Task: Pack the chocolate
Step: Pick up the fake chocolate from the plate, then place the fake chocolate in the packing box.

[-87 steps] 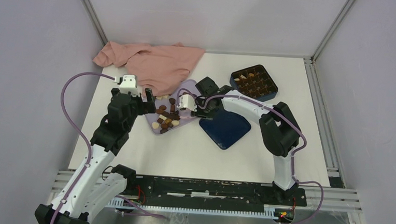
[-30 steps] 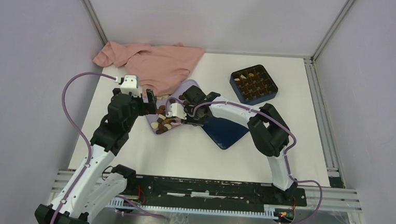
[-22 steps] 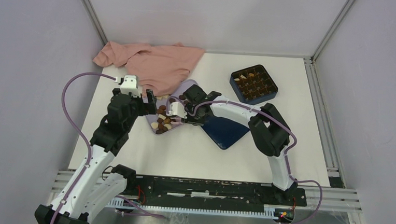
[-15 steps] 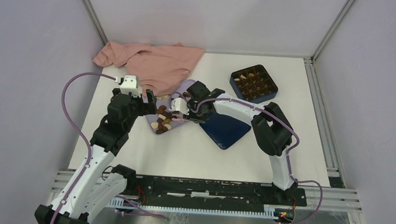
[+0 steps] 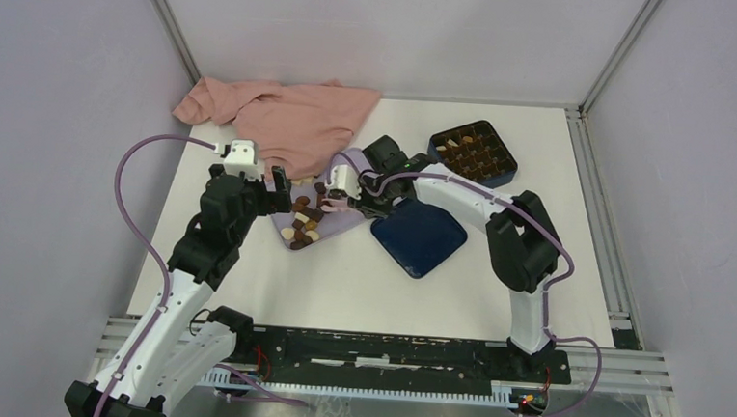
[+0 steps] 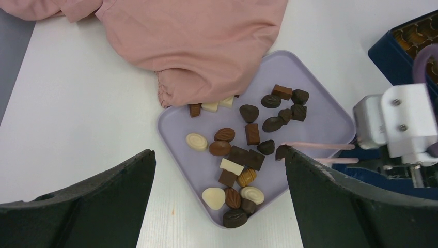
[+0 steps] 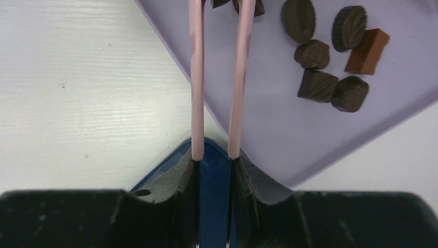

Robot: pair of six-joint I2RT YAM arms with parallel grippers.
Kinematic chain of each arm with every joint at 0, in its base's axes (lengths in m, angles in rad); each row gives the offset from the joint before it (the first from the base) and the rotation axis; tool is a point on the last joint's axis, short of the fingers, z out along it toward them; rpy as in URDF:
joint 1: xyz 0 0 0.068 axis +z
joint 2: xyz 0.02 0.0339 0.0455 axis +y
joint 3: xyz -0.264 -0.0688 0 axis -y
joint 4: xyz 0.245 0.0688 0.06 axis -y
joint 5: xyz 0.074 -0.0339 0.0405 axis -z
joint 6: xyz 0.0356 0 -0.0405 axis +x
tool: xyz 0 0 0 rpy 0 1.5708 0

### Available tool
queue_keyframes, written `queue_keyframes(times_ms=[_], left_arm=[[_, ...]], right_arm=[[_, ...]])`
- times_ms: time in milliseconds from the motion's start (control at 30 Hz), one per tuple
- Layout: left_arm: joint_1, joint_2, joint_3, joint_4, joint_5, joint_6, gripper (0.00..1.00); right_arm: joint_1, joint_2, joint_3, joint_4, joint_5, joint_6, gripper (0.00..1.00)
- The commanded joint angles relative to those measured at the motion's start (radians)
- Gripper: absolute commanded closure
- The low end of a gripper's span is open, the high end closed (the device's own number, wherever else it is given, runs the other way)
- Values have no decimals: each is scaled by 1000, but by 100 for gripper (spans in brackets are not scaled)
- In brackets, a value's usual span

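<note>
Several pieces of chocolate (image 6: 243, 155), dark, brown and cream, lie on the lilac tray (image 6: 320, 119). My right gripper (image 7: 214, 157) is shut on pink tweezers (image 7: 196, 77) that reach over the tray's right corner. A dark piece (image 6: 281, 152) sits between the tweezer tips. In the top view this gripper (image 5: 360, 200) is between the tray (image 5: 343, 220) and the dark blue box (image 5: 472, 157), whose grid holds several pieces. My left gripper (image 6: 219, 152) hangs open above the tray's left side, holding nothing.
A pink cloth (image 5: 283, 116) lies at the back left, its hem over the tray's back left edge and a few pieces. The box's flat blue lid (image 5: 419, 236) lies right of the tray, under my right wrist.
My right gripper has drawn back to the right and away from the middle of the tray, tweezers still in it. The left arm has stayed still.
</note>
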Motion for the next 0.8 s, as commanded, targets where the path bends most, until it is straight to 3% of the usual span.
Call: queue_keyframes(times_ms=[0,467,767], left_arm=[[5,-11,43,20,-18,38,0],[6,-12,42,38,42,28,0],[6,48,64,40,84,36,0]], right_arm=[[-53,-108,24,11,-80,21,100],[-367,-287,-116,78,-93,40,100],[-615,-289,-130,120,-19,56,100]])
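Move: The dark blue box with the compartments, where the chocolate held in the tongs is being taken, lies about 13 cm ahead of the right hand, 24 cm to its right and 11 cm lower. The lilac plate's middle is some 7 cm to the hand's left, nearly level with it, and the flat blue tray 13 cm right and 5 cm back, both about 14 cm below. From the left hand, the box is about 47 cm right, 15 cm ahead and 27 cm down. Right arm carries the tonged chocolate 21 cm right, 11 cm forward towards the box, rising early, turning 30 degrees clockwise. ##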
